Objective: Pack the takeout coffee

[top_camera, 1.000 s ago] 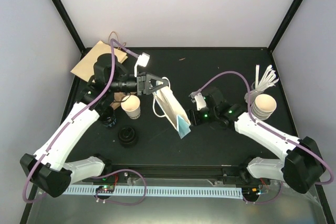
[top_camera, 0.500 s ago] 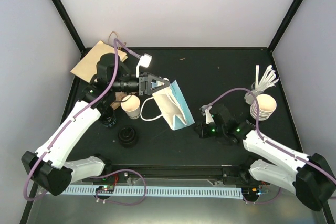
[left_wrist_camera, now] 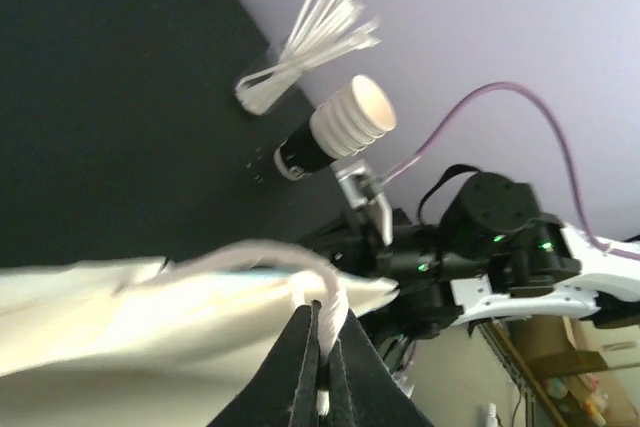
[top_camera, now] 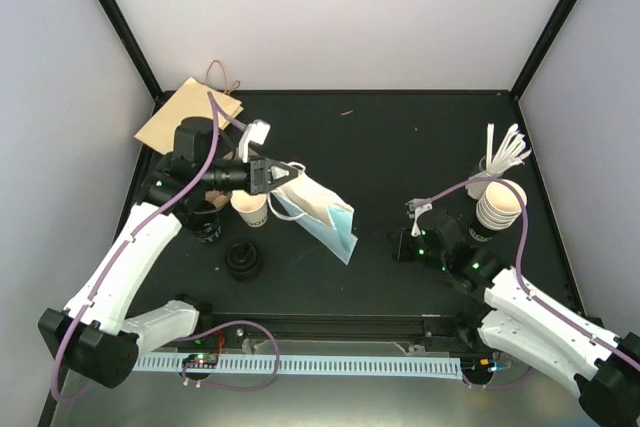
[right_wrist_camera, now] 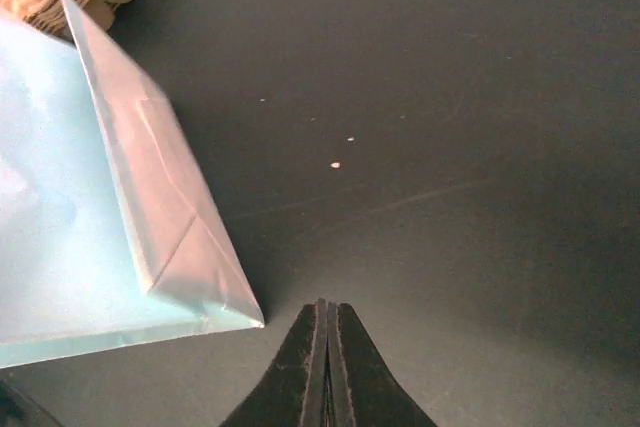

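My left gripper (top_camera: 284,173) (left_wrist_camera: 322,313) is shut on the white cord handle of a white and light-blue paper bag (top_camera: 322,212) (left_wrist_camera: 140,317), which hangs tilted, its bottom down to the right. Right of the bag's bottom corner (right_wrist_camera: 110,217), my right gripper (top_camera: 400,245) (right_wrist_camera: 328,313) is shut with nothing in it, low over the black table. A single white paper cup (top_camera: 250,207) with an open mouth stands just left of the bag. The takeout coffee does not show clearly; a dark round thing (top_camera: 207,224) sits half hidden beside the left arm.
A pile of black lids (top_camera: 243,260) lies near the left front. A nested stack of white cups (top_camera: 499,205) (left_wrist_camera: 350,119) and a holder of white stirrers (top_camera: 505,151) (left_wrist_camera: 310,39) stand at the right. Brown paper bags (top_camera: 188,112) lie at the back left corner.
My right gripper has left the bag's bottom, shut, and drawn back right toward the near edge. The left gripper has carried the bag a little left and lower.
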You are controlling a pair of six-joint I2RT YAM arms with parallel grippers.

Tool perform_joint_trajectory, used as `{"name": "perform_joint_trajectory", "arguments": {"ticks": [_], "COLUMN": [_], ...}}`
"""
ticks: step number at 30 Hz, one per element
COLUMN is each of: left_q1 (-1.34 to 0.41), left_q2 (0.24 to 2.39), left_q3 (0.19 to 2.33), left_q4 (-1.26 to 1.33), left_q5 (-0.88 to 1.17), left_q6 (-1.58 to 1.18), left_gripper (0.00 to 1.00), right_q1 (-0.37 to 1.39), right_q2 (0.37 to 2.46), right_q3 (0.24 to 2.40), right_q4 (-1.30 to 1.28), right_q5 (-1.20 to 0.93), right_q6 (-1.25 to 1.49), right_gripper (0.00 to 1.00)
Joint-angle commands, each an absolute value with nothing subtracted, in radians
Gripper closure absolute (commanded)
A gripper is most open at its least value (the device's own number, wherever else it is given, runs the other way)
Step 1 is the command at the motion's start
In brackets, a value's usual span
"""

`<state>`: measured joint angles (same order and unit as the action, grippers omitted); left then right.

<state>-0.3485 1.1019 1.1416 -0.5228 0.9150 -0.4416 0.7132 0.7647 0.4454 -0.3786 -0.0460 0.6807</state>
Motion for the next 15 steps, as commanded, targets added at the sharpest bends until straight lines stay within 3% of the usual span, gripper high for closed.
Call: {"name": "perform_joint_trajectory", "arguments": {"ticks": [1,5,15], "left_q1": [-0.333,-0.334,-0.34], "left_q2": [1.056,1.077,1.118], "left_q3": [1.065,0.981,1.112], "left_q4": [-0.619,-0.584,-0.717], "left_q5": [0.872,1.002,1.054], "left_q6": [-0.382,-0.378,-0.286], "left_gripper": [0.98,0.98,0.98], "right_q1": [0.718,0.718,0.717], "right_q2": [0.741,0.773,0.959], "right_q3": [0.428,0.434,0.595], "right_q4": [-0.42,-0.414,-0.375], "right_q5": [0.04,-0.007,-0.234], "right_q6": [0.721,0.701,0.457], "right_gripper": [0.97,0.95,0.73]}}
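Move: The paper bag hangs by its handle from the closed left fingers, its middle about 5 cm to their right, 4 cm back and 15 cm below. Left of that hand, near the table top, the paper cup stands some 13 cm over and 4 cm ahead, while the black lids lie about 15 cm over and 8 cm back. From the empty right hand, the bag's middle is roughly 18 cm left, 6 cm ahead and 5 cm higher. The paper bag's handle stays pinched in the left hand, which sinks about 7 cm while easing back 2 cm and rolling some 10 degrees, then lifts again by 1 cm. Beside the bag's lower corner the right hand dips about 2 cm, slips slightly right, then turns back left towards the bag as its shut fingers part about a quarter of the way, not touching it. ##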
